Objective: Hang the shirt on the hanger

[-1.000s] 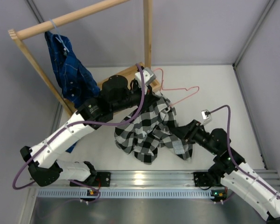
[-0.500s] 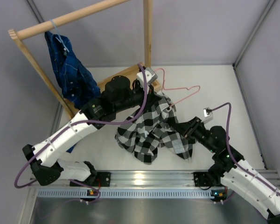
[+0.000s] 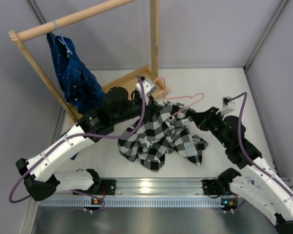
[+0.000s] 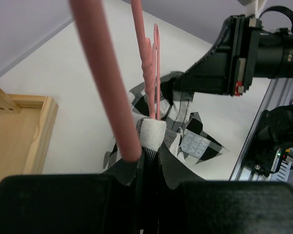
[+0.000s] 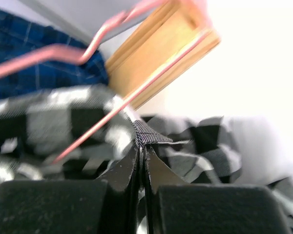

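Observation:
The black-and-white checked shirt (image 3: 158,136) lies bunched on the white table, lifted at its far edge by both grippers. My left gripper (image 3: 154,97) is shut on a fold of the shirt (image 4: 151,132). The pink wire hanger (image 4: 149,68) runs up from that fold, and one thick wire rests against the left finger. My right gripper (image 3: 198,119) is shut on another fold of the shirt (image 5: 151,132), to the right. The hanger (image 3: 188,97) lies tilted across the shirt's top between the two grippers and crosses the right wrist view (image 5: 107,117).
A wooden rack (image 3: 73,19) stands at the back left. A dark blue plaid shirt (image 3: 71,73) hangs on it from a pale blue hanger (image 3: 58,31). The rack's wooden base (image 3: 132,78) sits just behind my left gripper. A metal rail (image 3: 151,185) runs along the near edge.
My right gripper has moved back and to the right with its fold, spreading the shirt rightward. My left gripper and the hanger have shifted slightly left and back.

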### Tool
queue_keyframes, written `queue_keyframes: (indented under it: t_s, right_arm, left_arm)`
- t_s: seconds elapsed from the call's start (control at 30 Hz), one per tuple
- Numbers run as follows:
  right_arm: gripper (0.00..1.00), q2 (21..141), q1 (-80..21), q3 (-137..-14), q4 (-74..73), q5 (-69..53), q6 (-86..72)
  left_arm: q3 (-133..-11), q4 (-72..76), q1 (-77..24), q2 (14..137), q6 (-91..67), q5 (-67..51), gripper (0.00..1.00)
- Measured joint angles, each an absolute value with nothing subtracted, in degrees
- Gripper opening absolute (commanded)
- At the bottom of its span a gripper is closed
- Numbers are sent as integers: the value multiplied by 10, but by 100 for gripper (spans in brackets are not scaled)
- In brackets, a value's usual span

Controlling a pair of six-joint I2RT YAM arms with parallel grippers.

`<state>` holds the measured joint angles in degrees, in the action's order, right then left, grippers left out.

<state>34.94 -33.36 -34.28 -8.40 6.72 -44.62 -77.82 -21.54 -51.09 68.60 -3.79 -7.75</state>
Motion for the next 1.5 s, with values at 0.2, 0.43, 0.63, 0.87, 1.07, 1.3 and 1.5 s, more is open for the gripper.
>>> queue_keyframes:
  t_s: [0.2, 0.43, 0.63, 0.87, 1.07, 1.3, 1.5]
  right_arm:
    - [0, 400, -232, -398, -113, -4, -395]
    - [0, 443, -154, -423, -123, -120, -373]
    - [0, 493, -117, -453, -151, -184, -346]
    - [0, 560, -119, -544, -195, -200, -290]
    - [0, 603, -167, -638, -244, -142, -225]
    - [0, 540, -189, -639, -233, -143, -251]
    - [0, 414, -265, -545, -115, -145, -340]
  left_arm:
    - [-729, -216, -511, 610, -37, -69, 0]
    - [-652, -222, -513, 551, -49, -70, 0]
    - [-604, -226, -513, 522, -59, -62, 0]
    - [-597, -258, -513, 509, -58, -62, 0]
    - [-626, -288, -536, 538, -45, -56, 0]
    - [-771, -351, -545, 617, -71, 72, 0]
    - [-988, -348, -495, 757, -98, 81, 0]
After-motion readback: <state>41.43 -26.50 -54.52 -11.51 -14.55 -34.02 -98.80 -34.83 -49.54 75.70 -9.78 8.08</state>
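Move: Both hands already hold the shirt. The left pinches its collar with the hanger, whose bare free corner lies about 14 cm to this hand's right, 2 cm ahead and 2 cm up. From the right hand, closed on the shirt's edge, that corner is roughly 8 cm above, 4 cm ahead and 3 cm right. The shirt's hanging bulk is about 12 cm left of the right hand, 3 cm back and 12 cm lower. Keeping its pinch on the shirt's edge, the right hand carries it forward about 7 cm and slightly right, rolling its left side down, under the hanger's free corner, then lifts it about 12 cm while drawing back some 8 cm. The left keeps hanger and collar gripped, easing down, left and back, then swings up about 13 cm and forward 9, turning counter-clockwise. ##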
